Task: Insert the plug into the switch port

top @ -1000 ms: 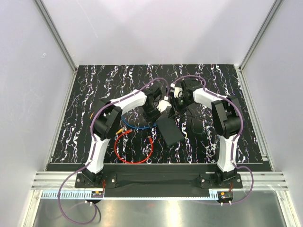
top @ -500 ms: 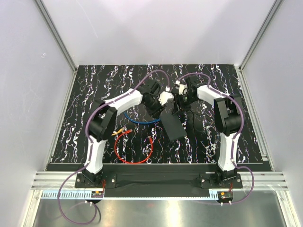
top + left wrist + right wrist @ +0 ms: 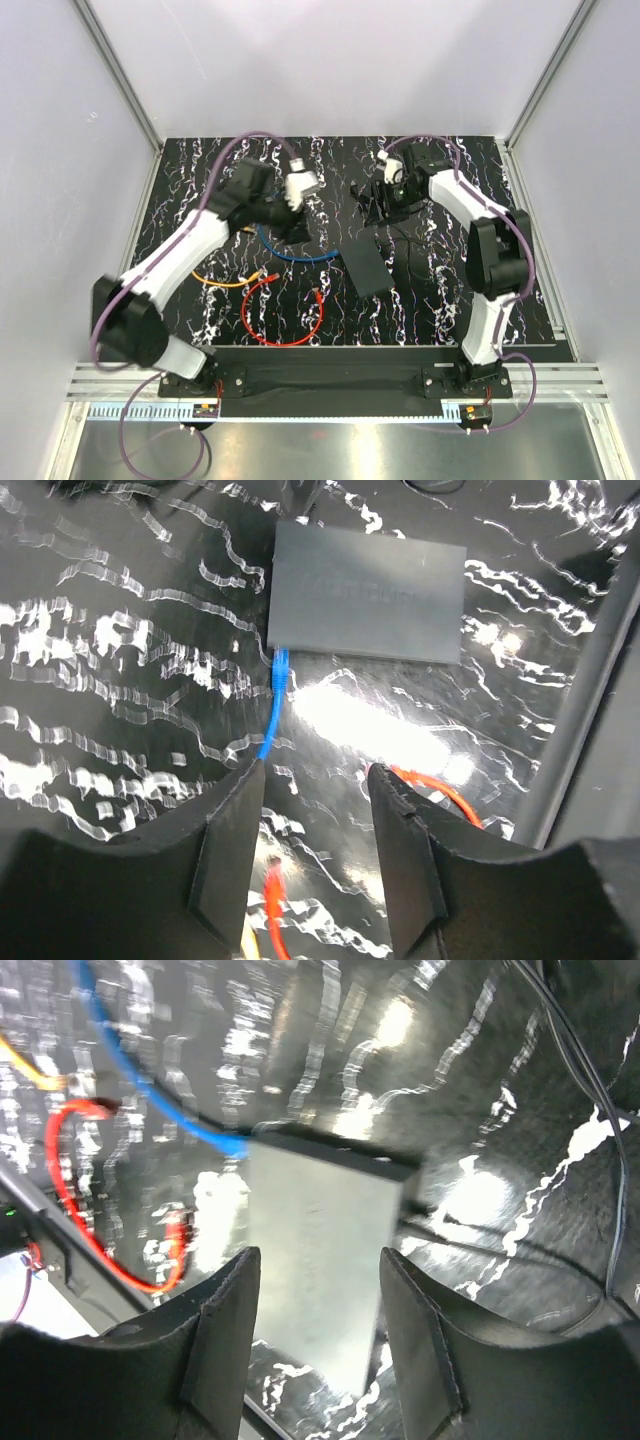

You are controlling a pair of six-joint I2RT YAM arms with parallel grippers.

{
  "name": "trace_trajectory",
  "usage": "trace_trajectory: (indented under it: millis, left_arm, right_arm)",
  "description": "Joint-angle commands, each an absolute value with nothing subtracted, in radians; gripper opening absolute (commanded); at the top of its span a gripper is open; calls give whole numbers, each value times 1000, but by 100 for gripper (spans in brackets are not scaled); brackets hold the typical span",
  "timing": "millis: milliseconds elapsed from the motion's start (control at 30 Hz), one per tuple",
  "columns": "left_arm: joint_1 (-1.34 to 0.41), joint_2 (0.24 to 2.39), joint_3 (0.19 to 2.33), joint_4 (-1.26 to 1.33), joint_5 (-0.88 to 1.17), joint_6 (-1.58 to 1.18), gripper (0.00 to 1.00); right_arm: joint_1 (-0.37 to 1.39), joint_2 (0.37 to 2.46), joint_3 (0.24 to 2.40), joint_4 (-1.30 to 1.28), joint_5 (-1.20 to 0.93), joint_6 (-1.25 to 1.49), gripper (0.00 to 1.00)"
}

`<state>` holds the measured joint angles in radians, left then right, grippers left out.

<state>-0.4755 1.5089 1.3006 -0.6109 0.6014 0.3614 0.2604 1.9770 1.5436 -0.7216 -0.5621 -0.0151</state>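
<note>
The flat black box [image 3: 365,268] lies on the marbled table. A blue cable [image 3: 295,255] runs to it from the left. In the left wrist view the blue plug [image 3: 279,672] sits against the near edge of the box [image 3: 368,602], at the switch port [image 3: 281,649], which it covers. My left gripper [image 3: 292,222] hangs open over the table, well back from the box [image 3: 315,780]. My right gripper [image 3: 378,212] is open above the box's far end [image 3: 318,1258]. Its view shows the box [image 3: 320,1240] below the fingers and the plug [image 3: 234,1144] at the box's corner. Neither gripper holds anything.
A red cable [image 3: 285,322] loops near the table's front, and a yellow cable [image 3: 225,282] lies left of it. A thin black cord [image 3: 575,1060] trails right of the box. Metal frame rails [image 3: 120,90] border the table.
Both grippers have opened and drawn away from the box. My left arm has swung left and back. The right gripper has moved back. The box lies flat with the blue cable attached.
</note>
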Motion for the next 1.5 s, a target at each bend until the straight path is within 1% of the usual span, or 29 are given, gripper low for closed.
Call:
trace_trajectory:
  millis: [0, 33, 67, 100, 133, 200, 233, 333, 367, 467, 500, 600, 767, 967, 1067, 1233, 1433, 1467]
  left_arm:
    - [-401, 1372, 1184, -534, 710, 235, 52]
    - [-352, 1347, 1161, -528, 719, 215, 52]
    - [-330, 1301, 1135, -526, 724, 197, 52]
    - [-310, 1286, 1105, -534, 716, 175, 53]
    - [-275, 1269, 1094, -547, 709, 172, 53]
    - [-236, 1229, 1066, -564, 710, 144, 53]
    - [-191, 1217, 1057, -565, 719, 124, 53]
    - [-83, 1175, 1014, -529, 773, 16, 53]
    - [-63, 1166, 1006, -520, 769, -6, 53]
    - [-2, 1132, 976, -491, 772, -96, 53]
    - [23, 1123, 967, -468, 741, -135, 53]
    - [31, 1091, 940, -451, 690, -159, 54]
    - [34, 1072, 919, -439, 680, -163, 54]
    - [35, 1080, 914, -417, 681, -161, 54]
    - [35, 1075, 899, -402, 672, -144, 54]
    - [34, 1063, 884, -408, 650, -104, 54]
    - [34, 1057, 877, -416, 635, -69, 54]
    - [35, 1058, 879, -420, 637, -66, 54]
  right_arm:
    - [296, 1841, 1591, -765, -607, -31, 57]
    - [336, 1830, 1585, -773, -606, -34, 57]
    - [363, 1816, 1575, -779, -600, -32, 56]
    - [391, 1810, 1557, -782, -597, -28, 56]
    - [455, 1809, 1548, -782, -592, -25, 55]
    - [507, 1818, 1526, -778, -586, -6, 55]
    - [562, 1827, 1520, -778, -587, 20, 54]
    - [641, 1876, 1506, -776, -574, 46, 52]
    - [699, 1893, 1503, -773, -537, 45, 52]
    - [770, 1949, 1515, -782, -479, 38, 52]
    - [797, 1968, 1535, -787, -468, 44, 50]
    - [813, 2031, 1566, -792, -446, 60, 49]
    - [816, 2095, 1591, -813, -449, 69, 47]
    - [822, 2108, 1540, -779, -460, 87, 46]
    - [821, 2137, 1549, -770, -448, 86, 44]
    - [822, 2155, 1551, -729, -411, 101, 38]
    - [822, 2181, 1580, -709, -380, 124, 37]
    - [821, 2189, 1585, -709, -380, 123, 35]
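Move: The near red plug, on the right-hand end of the red cable, lies some 17 cm back and 15 cm left of the right hand, and about 8 cm below it. From that plug, the switch's middle is roughly 6 cm farther out and 12 cm right, the blue plug's end about 12 cm farther out and 4 cm right, and the far red plug about 10 cm left and 6 cm farther out. From the left hand, the near red plug is roughly 8 cm back, 3 cm right and 19 cm below. The right hand first lifts about 6 cm, then swings left and back past the blue plug's corner of the switch, some 23 cm over the table in all, turning about 25 degrees counter-clockwise and sinking onto the near red plug, where it slows and its open fingers narrow partway around the plug. The left hand clears out of the way meanwhile, swinging about 15 cm to its left at nearly unchanged height, turning some 40 degrees counter-clockwise and keeping its fingers about half open. ##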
